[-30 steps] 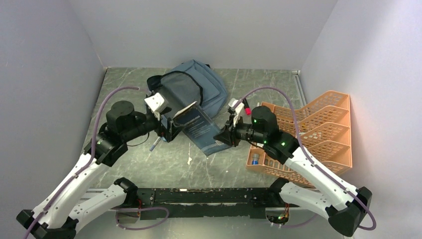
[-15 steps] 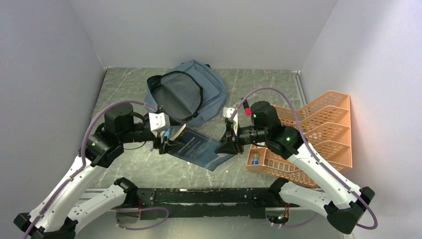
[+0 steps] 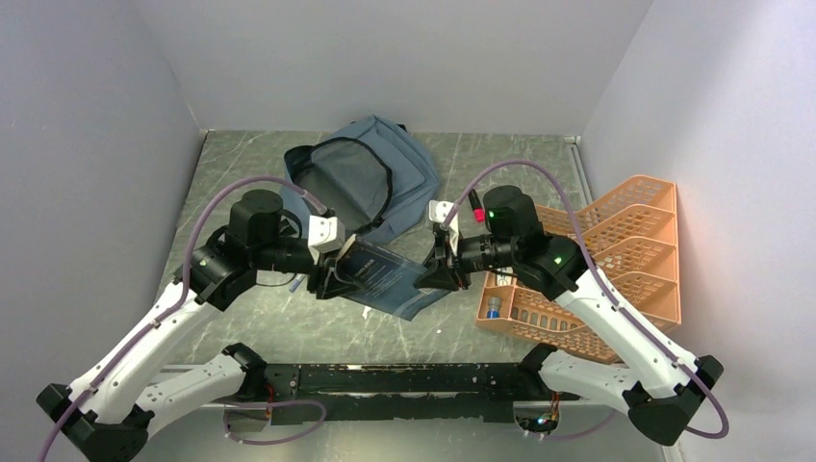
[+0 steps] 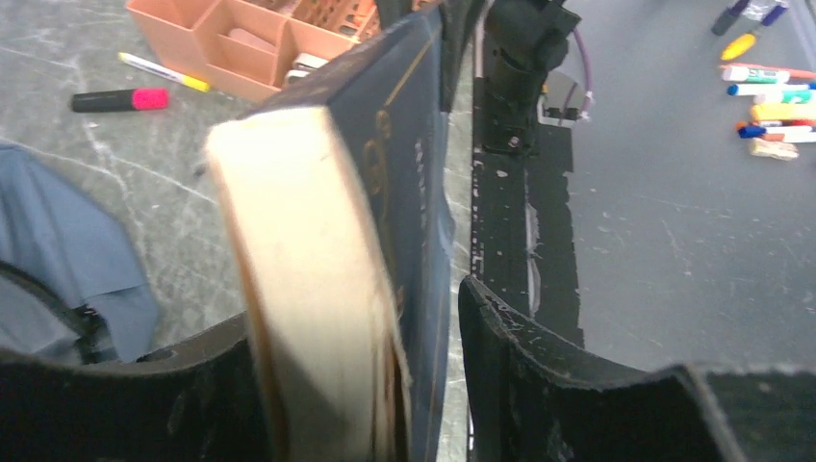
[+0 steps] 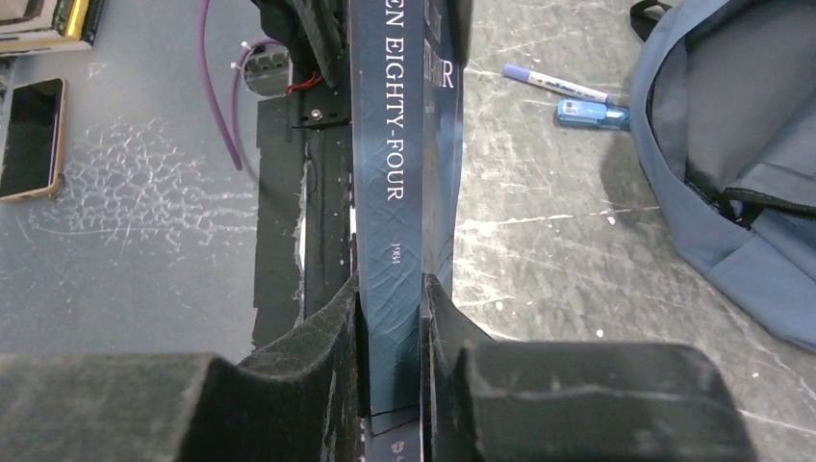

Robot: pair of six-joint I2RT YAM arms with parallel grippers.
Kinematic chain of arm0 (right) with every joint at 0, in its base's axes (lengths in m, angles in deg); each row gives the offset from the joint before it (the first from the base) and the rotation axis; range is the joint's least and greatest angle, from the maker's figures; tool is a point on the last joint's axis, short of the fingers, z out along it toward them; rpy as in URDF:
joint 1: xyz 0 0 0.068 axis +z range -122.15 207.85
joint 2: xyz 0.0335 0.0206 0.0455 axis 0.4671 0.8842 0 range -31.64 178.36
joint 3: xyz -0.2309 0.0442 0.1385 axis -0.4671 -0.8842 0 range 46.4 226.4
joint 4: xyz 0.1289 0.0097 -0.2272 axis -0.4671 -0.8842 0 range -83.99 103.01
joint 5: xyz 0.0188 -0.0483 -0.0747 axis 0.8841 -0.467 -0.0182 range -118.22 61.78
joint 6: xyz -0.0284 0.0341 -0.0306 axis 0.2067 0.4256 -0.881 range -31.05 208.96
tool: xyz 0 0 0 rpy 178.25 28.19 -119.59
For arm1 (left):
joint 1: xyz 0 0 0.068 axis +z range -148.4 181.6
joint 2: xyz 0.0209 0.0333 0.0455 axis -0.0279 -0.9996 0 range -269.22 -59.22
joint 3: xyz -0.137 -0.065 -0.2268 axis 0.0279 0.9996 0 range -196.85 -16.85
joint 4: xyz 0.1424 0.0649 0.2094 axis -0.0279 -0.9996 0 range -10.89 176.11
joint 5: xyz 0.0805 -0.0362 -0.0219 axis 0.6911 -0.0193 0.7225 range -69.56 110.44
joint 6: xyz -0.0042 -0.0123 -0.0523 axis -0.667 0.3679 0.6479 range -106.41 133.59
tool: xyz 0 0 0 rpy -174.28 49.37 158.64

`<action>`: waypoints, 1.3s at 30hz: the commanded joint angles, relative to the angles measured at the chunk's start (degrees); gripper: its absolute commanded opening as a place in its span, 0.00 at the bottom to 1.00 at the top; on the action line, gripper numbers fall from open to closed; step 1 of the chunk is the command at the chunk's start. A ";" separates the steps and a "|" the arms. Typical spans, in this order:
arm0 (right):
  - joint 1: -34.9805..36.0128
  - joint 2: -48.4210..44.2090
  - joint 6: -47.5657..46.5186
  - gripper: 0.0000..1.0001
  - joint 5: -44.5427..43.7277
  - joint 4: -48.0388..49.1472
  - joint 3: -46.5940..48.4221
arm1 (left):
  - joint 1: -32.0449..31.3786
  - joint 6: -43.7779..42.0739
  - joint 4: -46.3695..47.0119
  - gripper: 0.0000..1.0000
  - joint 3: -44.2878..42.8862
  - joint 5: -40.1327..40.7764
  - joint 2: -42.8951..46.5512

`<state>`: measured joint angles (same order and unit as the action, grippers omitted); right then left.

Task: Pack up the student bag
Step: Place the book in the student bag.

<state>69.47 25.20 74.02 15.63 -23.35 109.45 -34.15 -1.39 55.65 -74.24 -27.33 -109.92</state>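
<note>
The student bag [image 3: 370, 178] lies at the back centre with its main zip open; its blue-grey fabric also shows in the wrist views [image 4: 58, 250] [image 5: 731, 144]. In front of it a dark blue book [image 3: 385, 279] hangs between both arms. My right gripper [image 3: 430, 272] is shut on the book's spine [image 5: 390, 144], both pads pressed against the covers [image 5: 393, 289]. My left gripper [image 3: 332, 279] straddles the opposite page edge [image 4: 327, 241]. Its jaws [image 4: 356, 318] stand open, with a narrow gap between one finger and the cover.
An orange mesh tray organiser [image 3: 616, 260] stands at the right, with a small blue item [image 3: 493, 308] in its near end. A purple marker [image 5: 553, 82] and a blue object [image 5: 592, 115] lie on the table near the bag. A black-pink highlighter [image 4: 120, 99] lies by the tray.
The book has come down from a steep tilt near the bag to a flatter pose nearer the front. The left gripper followed it and narrowed its jaws around the page edge.
</note>
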 commanded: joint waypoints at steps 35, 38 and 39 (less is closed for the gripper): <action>0.10 -11.86 12.14 0.70 -60.60 19.03 -2.78 | -4.48 24.58 6.98 0.05 -5.70 48.35 -2.82; 0.05 -8.02 17.30 0.70 -69.77 18.25 -2.41 | -3.60 34.34 -0.46 0.05 -11.28 68.50 -6.69; 0.09 -5.91 19.23 0.70 -72.07 17.27 -1.91 | -3.34 37.01 -3.84 0.05 -13.05 73.31 -7.56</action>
<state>69.69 14.51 84.70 -36.45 -7.99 107.39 -38.81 21.17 52.90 -78.35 17.59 -115.10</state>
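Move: The book is still pinched near one end by the right hand, its middle about 6 cm to that hand's left and 2 cm below. From the left hand, whose open fingers straddle the other end, it lies some 7 cm to the right, 2 cm lower. The bag mouth is about 27 cm ahead of the left hand, 5 cm left and 20 cm down; the blue highlighter, roughly 14 cm ahead and 9 cm left, lies 26 cm down. The left hand eases about 2 cm back and 2 cm down while its fingers close and pinch the end of the book; only then do the right fingers open, let go of the other end and draw away some 11 cm forward, 9 cm right and 7 cm up, turning clockwise. As the right hand clears, the left keeps its grip and swings the book towards the bag mouth, about 11 cm forward with some left, turning roughly 45 degrees counter-clockwise. ##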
